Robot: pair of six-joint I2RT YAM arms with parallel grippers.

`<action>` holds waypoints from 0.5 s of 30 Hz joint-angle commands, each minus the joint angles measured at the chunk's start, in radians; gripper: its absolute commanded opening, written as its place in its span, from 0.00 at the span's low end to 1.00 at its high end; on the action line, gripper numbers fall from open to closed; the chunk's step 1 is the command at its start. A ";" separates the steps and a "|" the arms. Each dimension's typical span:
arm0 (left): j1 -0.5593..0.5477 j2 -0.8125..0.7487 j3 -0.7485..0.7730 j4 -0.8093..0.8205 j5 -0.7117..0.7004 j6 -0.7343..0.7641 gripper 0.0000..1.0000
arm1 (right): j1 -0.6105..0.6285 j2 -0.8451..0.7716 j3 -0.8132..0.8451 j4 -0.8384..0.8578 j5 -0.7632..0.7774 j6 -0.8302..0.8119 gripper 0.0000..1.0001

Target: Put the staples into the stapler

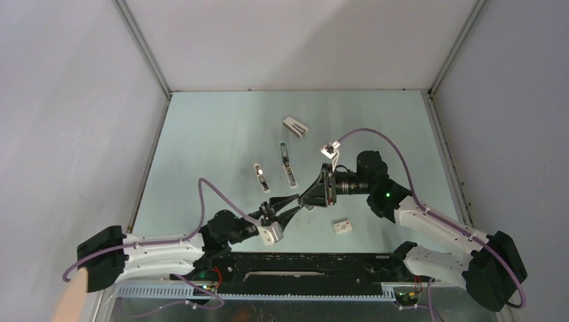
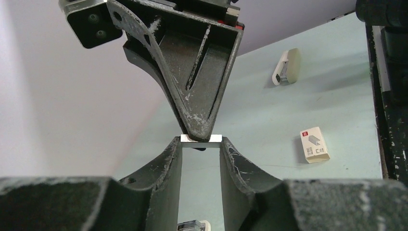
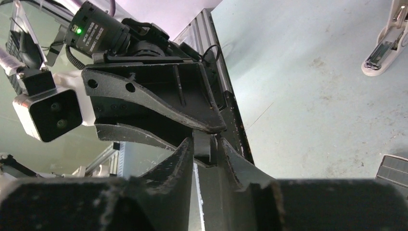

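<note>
The staples (image 2: 216, 138), a small grey metal block, span the gap between my left gripper's (image 2: 201, 142) fingertips and touch both of them. My right gripper (image 2: 199, 133) meets the block from the side, above the table's near middle. In the right wrist view the staples (image 3: 202, 146) sit between my right gripper's (image 3: 206, 142) fingers, with a thin gap to one finger. The two grippers meet tip to tip: the left gripper (image 1: 298, 200) and the right gripper (image 1: 307, 199). The stapler (image 1: 288, 163), slim and pale grey-green, lies on the table beyond them, untouched.
A white wedge-shaped stapler (image 1: 295, 126) lies further back. A small white stapler (image 1: 260, 176) lies left of the slim one. A white staple box with a red mark (image 1: 343, 227) (image 2: 314, 145) sits near the black base rail (image 2: 389, 120). Another white-and-cream stapler (image 2: 286, 67) lies past the box.
</note>
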 commanded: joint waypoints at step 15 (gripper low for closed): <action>-0.016 -0.025 0.372 -1.026 -0.406 -0.589 0.32 | -0.133 -0.207 0.001 -0.304 0.408 -0.206 0.77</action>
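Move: The staple strip is already pinched between the left fingertips, with the right fingertips still on it. From the left hand, the opened green-and-white stapler lies about 18 cm ahead and 4 cm left, some 20 cm below. On the same table, the small opened stapler is roughly 14 cm ahead and 12 cm left, and the grey staple pack is 5 cm ahead and 2 cm right. From the right hand, the green-and-white stapler is about 18 cm ahead and 5 cm left. The staple strip passes wholly to the left hand: the right fingers open wide and let go, then back off forward and to the right, about 6 cm in all. Keeping its grip, the left hand starts carrying the strip forward and left towards the opened green-and-white stapler, dipping slightly near the end, while its wrist tilts down and swings counter-clockwise, some 30 degrees in all. ##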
